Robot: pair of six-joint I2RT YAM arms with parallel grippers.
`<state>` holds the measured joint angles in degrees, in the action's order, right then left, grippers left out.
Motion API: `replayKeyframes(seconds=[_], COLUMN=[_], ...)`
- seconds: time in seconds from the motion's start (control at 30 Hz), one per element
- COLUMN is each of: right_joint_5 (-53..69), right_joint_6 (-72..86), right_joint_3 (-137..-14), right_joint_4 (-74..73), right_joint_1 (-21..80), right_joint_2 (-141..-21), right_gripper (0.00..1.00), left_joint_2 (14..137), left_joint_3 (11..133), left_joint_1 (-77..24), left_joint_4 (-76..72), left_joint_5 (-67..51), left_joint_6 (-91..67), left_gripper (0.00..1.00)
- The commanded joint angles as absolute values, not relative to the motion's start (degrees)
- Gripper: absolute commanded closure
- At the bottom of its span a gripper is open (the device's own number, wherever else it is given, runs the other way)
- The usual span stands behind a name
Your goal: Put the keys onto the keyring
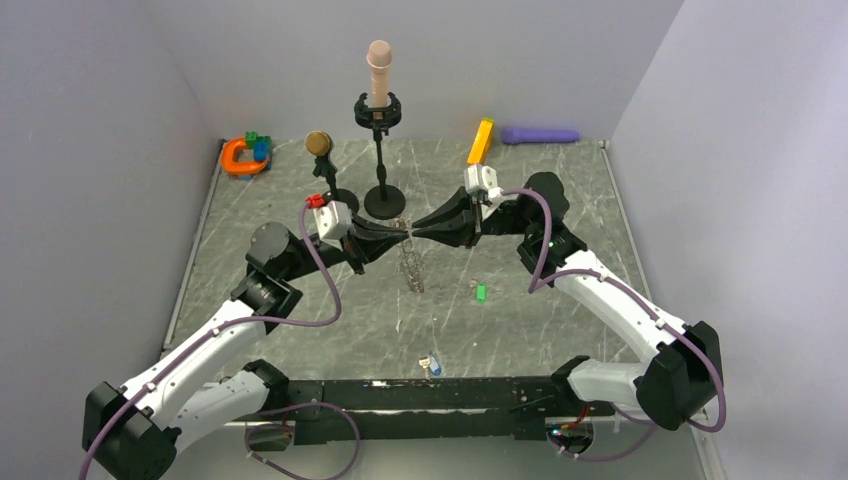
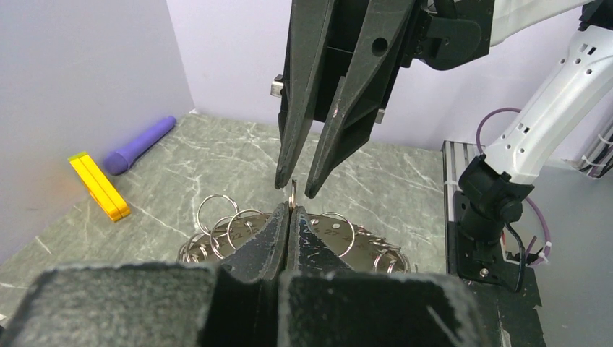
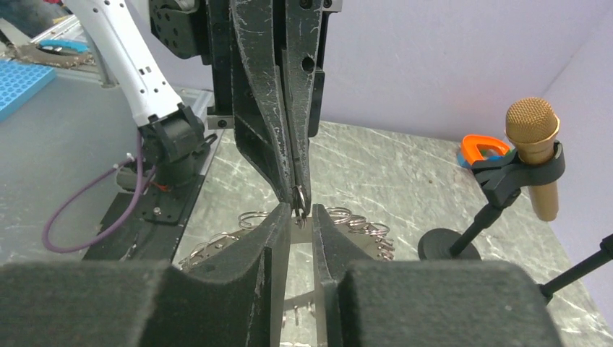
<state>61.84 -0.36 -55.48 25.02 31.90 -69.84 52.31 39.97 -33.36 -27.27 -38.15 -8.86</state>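
The keyring (image 1: 411, 266), a dark metal ring rimmed with many small split rings, hangs over the middle of the table. My left gripper (image 1: 401, 234) is shut on a small split ring (image 2: 293, 195) at its top. Directly opposite, my right gripper (image 1: 421, 230) is open by a narrow gap, its fingertips either side of that same small ring (image 3: 298, 197). In the left wrist view the keyring (image 2: 235, 230) spreads below my shut left gripper (image 2: 290, 212). A green key (image 1: 481, 292) lies on the table to the right of the keyring, apart from both grippers.
Two black stands (image 1: 384, 200) rise behind the grippers, one holding a gold microphone (image 1: 319, 144). At the back lie an orange clamp (image 1: 240, 156), a yellow bar (image 1: 481, 141) and a purple cylinder (image 1: 540, 135). A small blue-and-silver piece (image 1: 431, 365) lies near the front edge.
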Motion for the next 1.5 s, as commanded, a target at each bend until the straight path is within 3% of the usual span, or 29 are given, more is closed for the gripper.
replayKeyframes(seconds=[0.0, 0.3, 0.4, 0.77, 0.8, 0.87, 1.03, 1.47], right_joint_5=[63.96, 64.13, 63.40, 64.69, 64.74, 65.01, 66.16, 66.94], right_joint_6=[0.70, -1.49, -0.52, -3.28, -4.93, -8.06, -13.00, -33.76], right_joint_3=[-55.44, -55.36, -54.96, -56.25, -56.78, -58.18, -61.09, -70.14], right_joint_4=[27.89, 25.77, 27.73, 25.31, 23.42, 19.05, 10.95, -15.10], right_joint_1=[31.85, 31.88, 31.90, 31.90, 31.86, 31.87, 31.90, 31.84], right_joint_2=[-69.62, -69.77, -69.68, -69.03, -68.93, -68.74, -68.95, -72.33], right_gripper=[0.80, 0.81, 1.00, 1.00, 1.00, 1.00, 1.00, 1.00], left_joint_2=[51.58, 52.40, 52.80, 53.24, 53.07, 52.56, 51.42, 50.33], left_joint_3=[40.17, 40.17, 40.25, 40.20, 40.25, 40.55, 41.87, 45.50], left_joint_1=[-33.51, -33.49, -33.50, -33.54, -33.53, -33.54, -33.56, -33.49], left_joint_4=[-34.03, -36.20, -36.37, -34.73, -33.54, -30.83, -23.25, -11.84], left_joint_5=[-37.68, -38.08, -38.48, -38.95, -38.89, -38.35, -38.47, -38.44], left_joint_6=[-10.44, -11.71, -12.03, -12.11, -11.67, -10.44, -6.19, 1.72], left_gripper=[1.00, 1.00, 1.00, 1.00, 0.97, 0.80, 0.55, 0.50])
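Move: The small ring atop the hanging keyring plate is pinched in the left fingertips, about 1 cm to that hand's right; it stands some 1 cm left of the right hand, between its part-open fingers. The plate's middle hangs roughly 7 cm below both. From the right hand, the green block lies about 3 cm ahead, 12 cm right; the key with the blue tag about 11 cm back, 3 cm right, both some 28 cm below. Right fingers shut on the small ring, left fingers open to release it, and both hands sink about 2 cm. ##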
